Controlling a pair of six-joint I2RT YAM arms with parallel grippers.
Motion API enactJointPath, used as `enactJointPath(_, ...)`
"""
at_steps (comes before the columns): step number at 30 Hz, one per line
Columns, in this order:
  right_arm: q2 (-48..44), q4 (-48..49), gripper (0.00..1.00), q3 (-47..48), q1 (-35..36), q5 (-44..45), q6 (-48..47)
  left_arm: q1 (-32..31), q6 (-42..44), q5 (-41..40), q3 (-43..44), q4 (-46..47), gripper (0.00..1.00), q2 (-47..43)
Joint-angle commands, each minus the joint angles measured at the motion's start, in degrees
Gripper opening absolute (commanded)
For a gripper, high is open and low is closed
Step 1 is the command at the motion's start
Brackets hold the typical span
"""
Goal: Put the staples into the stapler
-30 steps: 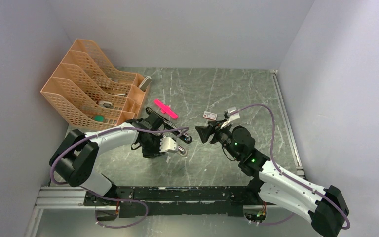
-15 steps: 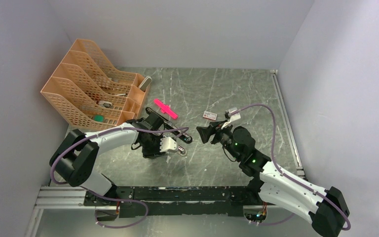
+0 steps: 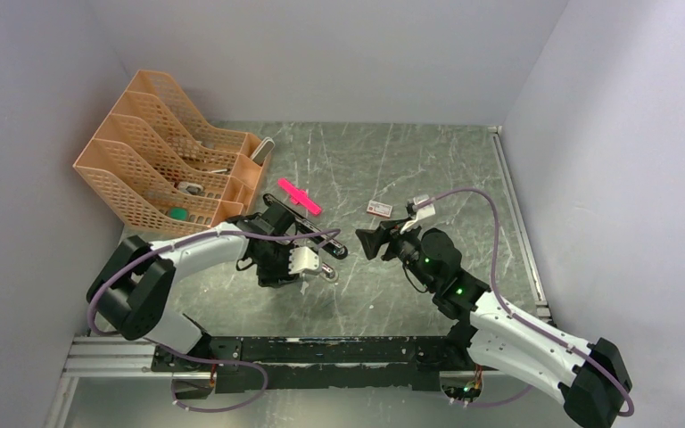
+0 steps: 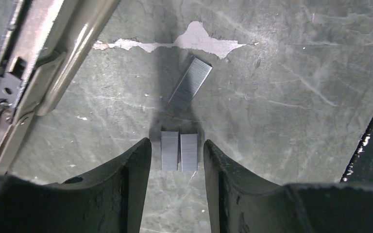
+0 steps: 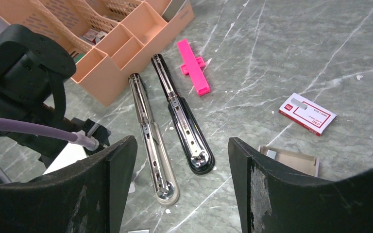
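Note:
Two short silvery strips of staples (image 4: 178,151) lie side by side on the table between the tips of my left gripper (image 4: 177,143). It is open, with a small gap on each side of the strips. A third strip (image 4: 190,81) lies just beyond. Two staplers lie hinged open flat: a black one and a pale one, each with a shiny rail (image 5: 153,141). The pale one also fills the upper left of the left wrist view. My right gripper (image 5: 182,194) hovers open and empty above the staplers' near ends.
A white box with red print (image 5: 307,113) and an open cardboard tray (image 5: 291,159) lie to the right. A pink plastic piece (image 5: 193,67) sits beyond the staplers. The orange desk organizer (image 3: 165,160) stands at the back left, close behind the left arm.
The left gripper's jaws have spread a little around the staples. Neither arm has visibly shifted.

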Motion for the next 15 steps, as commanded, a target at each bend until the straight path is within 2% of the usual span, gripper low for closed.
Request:
enactJointPath(1,-1.17,0.16,0.73,0.48,-0.39,0.51,-0.47,0.12,-0.6,2.08,2.16,-0.32,0.49,-4.91)
enactJointPath(9,-1.51,0.9,0.73,0.72,-0.37,-1.38,-3.9,0.12,-4.06,5.18,4.28,0.56,0.5,-16.21)
enactJointPath(15,-1.22,1.38,0.73,0.57,-0.34,-9.98,-10.89,0.19,-13.67,7.72,3.72,10.18,0.48,-24.62)
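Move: The pair of staple strips just set down side by side lies right under the left fingertips, only about 1 cm below. A single strip lies some 4 cm to the hand's right and 1 cm nearer the base. The clear stapler, opened out flat, has its middle about 8 cm ahead and 4 cm to the right. From the right hand, the pair lies about 21 cm to the left, 5 cm back and 19 cm below. Lift the left gripper clear of the staple pair, keeping its fingers half open as they already are: gather speed and rise about 11 cm, drifting some 3 cm right and a little forward. As it climbs, tilt the wrist roughly 25 degrees so the downward fingers swing out to the right and forward. ##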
